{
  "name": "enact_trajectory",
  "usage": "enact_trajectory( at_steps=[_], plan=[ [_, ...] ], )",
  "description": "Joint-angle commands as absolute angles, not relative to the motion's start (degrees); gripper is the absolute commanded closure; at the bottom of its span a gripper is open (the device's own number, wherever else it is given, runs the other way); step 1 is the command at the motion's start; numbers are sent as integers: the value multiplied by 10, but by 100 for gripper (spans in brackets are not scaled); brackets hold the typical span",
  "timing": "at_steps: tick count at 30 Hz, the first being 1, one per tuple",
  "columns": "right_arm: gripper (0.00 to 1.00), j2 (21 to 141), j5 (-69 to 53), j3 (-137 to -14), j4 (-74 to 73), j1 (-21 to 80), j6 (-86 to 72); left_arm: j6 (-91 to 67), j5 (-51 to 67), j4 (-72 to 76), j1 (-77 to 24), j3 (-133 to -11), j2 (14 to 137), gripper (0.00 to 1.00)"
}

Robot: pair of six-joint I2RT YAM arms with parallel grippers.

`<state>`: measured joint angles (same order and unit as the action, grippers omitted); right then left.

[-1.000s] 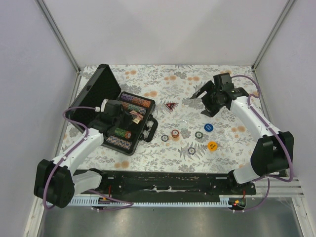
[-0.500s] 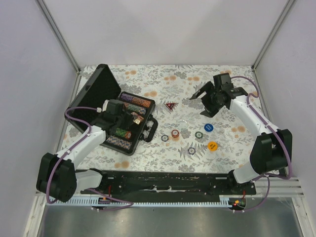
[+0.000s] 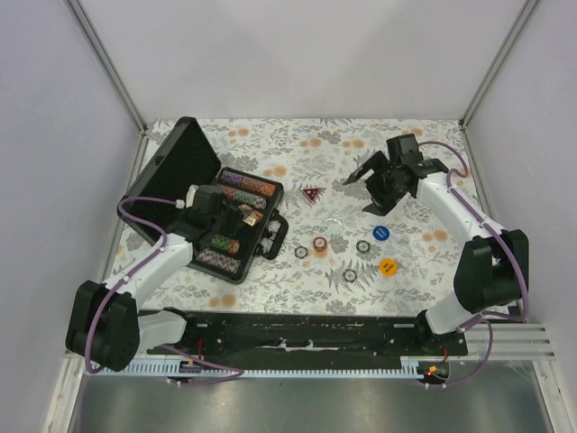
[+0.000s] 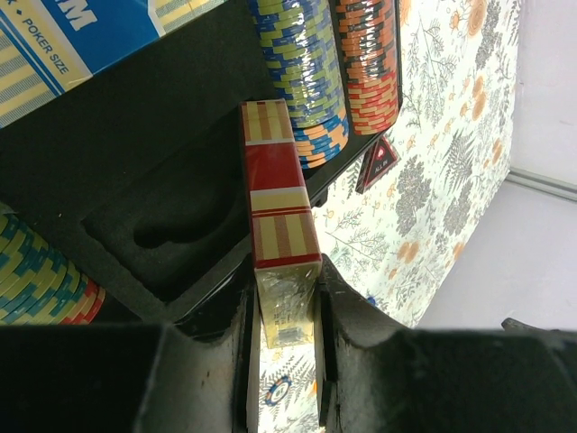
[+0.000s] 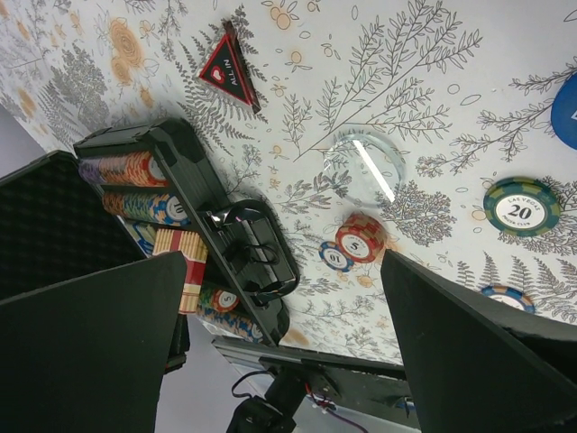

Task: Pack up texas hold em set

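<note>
The black briefcase (image 3: 267, 236) of the texas hold em set lies open at the left, lid (image 3: 171, 176) up, with rows of chips (image 4: 311, 72) in its foam. My left gripper (image 3: 236, 215) hangs over the case, shut on the reddish striped card deck (image 4: 279, 207), which pokes out above an empty foam slot (image 4: 171, 234). My right gripper (image 3: 368, 188) hovers open at the back right, nothing between its fingers. The red-marked triangle (image 3: 312, 193) lies between the case and the right gripper. Loose chips lie in front: red (image 3: 319, 244), blue (image 3: 380, 232), orange (image 3: 388, 266).
A blue card box (image 4: 72, 36) sits in the case. A clear round disc (image 5: 365, 167) lies on the floral cloth near the red chip. The case's handle (image 5: 257, 248) faces the chips. Grey walls close the table on three sides.
The left gripper has shifted slightly forward and right over the case, still holding the deck. The right gripper has sunk a little, staying open.
</note>
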<state>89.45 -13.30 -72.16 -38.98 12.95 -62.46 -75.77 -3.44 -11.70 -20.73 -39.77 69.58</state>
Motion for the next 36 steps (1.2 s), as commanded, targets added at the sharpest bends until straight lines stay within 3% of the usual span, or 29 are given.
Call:
enact_trajectory(
  at_steps=[1, 7, 14, 17, 24, 27, 36],
  plan=[
    [3, 904, -144, -746, -381, 128, -621, -815, -29, -5, -210, -388, 701, 98],
    [3, 906, -142, -747, -381, 128, -619, -838, -26, -4, -210, -386, 708, 94],
    [3, 908, -145, -747, -381, 128, -618, -832, -28, -129, -211, -427, 714, 53],
    [3, 910, -145, -747, -381, 128, -616, -828, -33, -163, -210, -434, 705, 44],
    [3, 918, -156, -746, -380, 127, -615, -803, -48, -227, -210, -460, 700, 38],
    [3, 918, -158, -746, -379, 128, -615, -793, -48, -264, -212, -480, 700, 30],
    [3, 917, -163, -742, -379, 127, -617, -764, -67, -344, -214, -516, 695, 27]
  ],
)
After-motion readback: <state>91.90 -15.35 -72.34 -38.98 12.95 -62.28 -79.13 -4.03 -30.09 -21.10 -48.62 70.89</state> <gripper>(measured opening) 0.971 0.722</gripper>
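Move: The left hand still holds the Texas Hold'em card deck on edge over the case's empty middle slot, whose centre is about 2 cm back, 1 cm left and 3 cm below. The blue card box lies 9 cm left and 1 cm ahead of the hand; the blue-orange chip row is 5 cm ahead and 3 cm left, and the green chip row about 7 cm back and 10 cm left. From the right hand, the slot is some 30 cm left, 8 cm back and 8 cm lower. The left fingers let go of the card deck above its slot, opening from a narrow grip to roughly three-quarters wide after a barely perceptible nudge forward. As they open, the hand draws back about 2.5 cm and tips its fingers some 10 degrees more steeply down, dipping slightly and then rising about a centimetre, clear of the deck. ##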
